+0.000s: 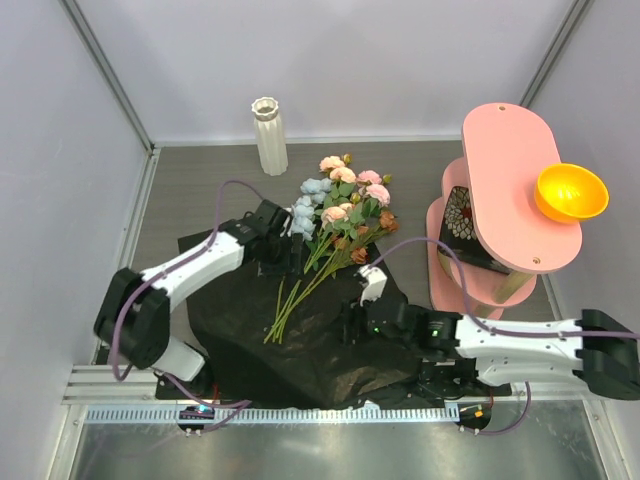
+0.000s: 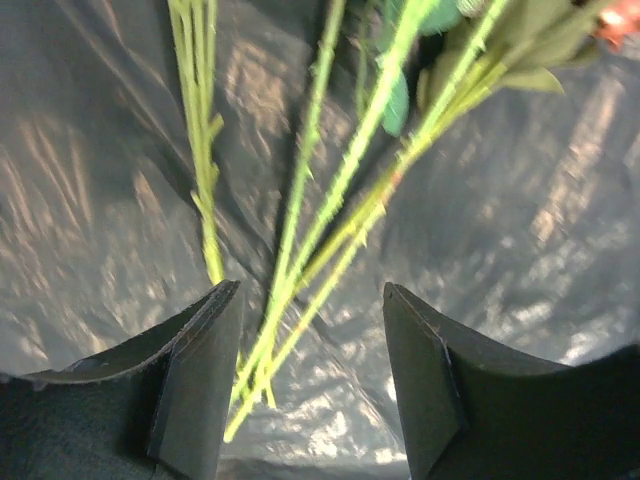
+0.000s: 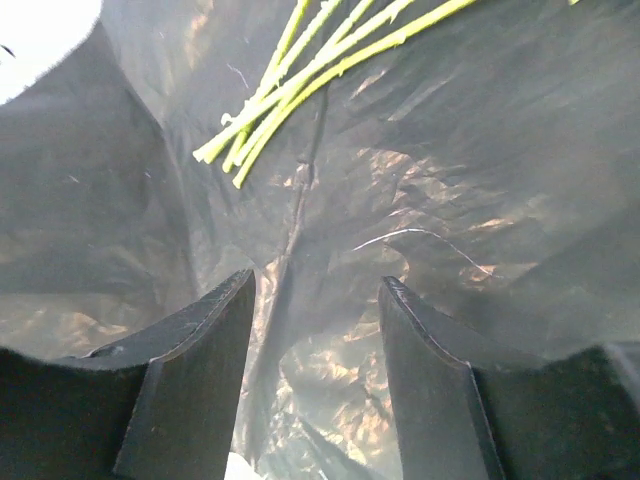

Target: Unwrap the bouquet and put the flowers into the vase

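Observation:
The bouquet lies unwrapped: the flowers (image 1: 340, 200), pink, peach, pale blue and rust, rest on the spread black paper (image 1: 300, 350), stems (image 1: 290, 305) pointing toward the near edge. My left gripper (image 1: 283, 258) is open and hangs just over the stems (image 2: 300, 260), which run between its fingers (image 2: 200, 370) untouched. My right gripper (image 1: 352, 318) is open low over the crinkled paper (image 3: 330, 330), holding nothing, with the cut stem ends (image 3: 250, 140) a short way ahead. The white ribbed vase (image 1: 268, 135) stands upright at the back, left of the blossoms.
A pink tiered stand (image 1: 510, 180) occupies the right side, with an orange bowl (image 1: 571, 192) on its top shelf. White enclosure walls close the left, back and right. A metal rail (image 1: 270, 412) runs along the near edge.

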Controlling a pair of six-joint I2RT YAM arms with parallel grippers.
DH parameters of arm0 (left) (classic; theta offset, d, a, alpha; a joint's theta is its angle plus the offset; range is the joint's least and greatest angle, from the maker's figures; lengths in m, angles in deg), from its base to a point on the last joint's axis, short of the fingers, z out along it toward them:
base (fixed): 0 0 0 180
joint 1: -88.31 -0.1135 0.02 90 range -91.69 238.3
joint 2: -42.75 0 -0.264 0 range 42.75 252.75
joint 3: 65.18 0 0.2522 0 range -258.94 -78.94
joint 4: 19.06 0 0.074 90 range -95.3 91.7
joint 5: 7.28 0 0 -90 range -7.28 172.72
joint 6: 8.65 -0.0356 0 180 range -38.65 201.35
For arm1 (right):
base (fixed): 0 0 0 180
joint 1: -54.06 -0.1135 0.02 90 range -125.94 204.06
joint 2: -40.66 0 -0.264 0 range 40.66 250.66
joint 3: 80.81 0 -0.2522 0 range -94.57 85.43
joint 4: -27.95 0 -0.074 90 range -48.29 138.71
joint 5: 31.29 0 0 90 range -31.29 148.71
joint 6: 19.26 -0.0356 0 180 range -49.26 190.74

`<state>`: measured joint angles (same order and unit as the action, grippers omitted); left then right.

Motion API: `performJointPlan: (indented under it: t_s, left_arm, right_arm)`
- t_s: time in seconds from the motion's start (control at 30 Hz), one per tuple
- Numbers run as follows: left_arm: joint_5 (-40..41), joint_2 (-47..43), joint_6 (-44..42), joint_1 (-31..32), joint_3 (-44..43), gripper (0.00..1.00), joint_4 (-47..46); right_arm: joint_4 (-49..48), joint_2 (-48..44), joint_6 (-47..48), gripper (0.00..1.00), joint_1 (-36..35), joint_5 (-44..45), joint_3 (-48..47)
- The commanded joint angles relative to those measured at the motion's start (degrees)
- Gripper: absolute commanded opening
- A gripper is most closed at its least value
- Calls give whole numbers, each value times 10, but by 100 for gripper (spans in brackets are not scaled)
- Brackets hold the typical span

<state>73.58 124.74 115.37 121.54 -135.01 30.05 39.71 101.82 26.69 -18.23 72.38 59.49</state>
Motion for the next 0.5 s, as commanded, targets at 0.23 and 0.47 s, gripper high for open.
performJointPlan:
  t_s: [0.23,0.47]
  left_arm:
    - [185,217,-127,0,-204,47,91]
    - [184,265,-140,-1,-233,43,90]
  right_arm:
    - [171,-178,-92,58,0,75,2]
    - [193,-184,-96,58,0,73,4]
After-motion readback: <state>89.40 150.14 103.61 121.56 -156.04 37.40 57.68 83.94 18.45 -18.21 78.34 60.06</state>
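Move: The blue flowers' stem, just below their blossoms, lies about 10 cm ahead of the left hand, nearly in line with it and some 8 cm below. The nearest blue blossom is roughly 17 cm ahead and 3 cm to the right; the gathered stem ends lie about 9 cm back and 2 cm to the left; the brown flowers are 12 cm ahead and 17 cm to the right. From the right hand the same stem is some 22 cm ahead, 14 cm to the left and 8 cm down. Bring the left gripper forward about 8 cm and down 5 cm towards the blue flowers' stem, rolling its left side up some 20 degrees so the fingers point more nearly straight down, and narrow them to straddle the stem without shutting. Meanwhile draw the right gripper 5 cm to the right, away from the stems, lifting it and then sinking slightly, fingers left as they are. ##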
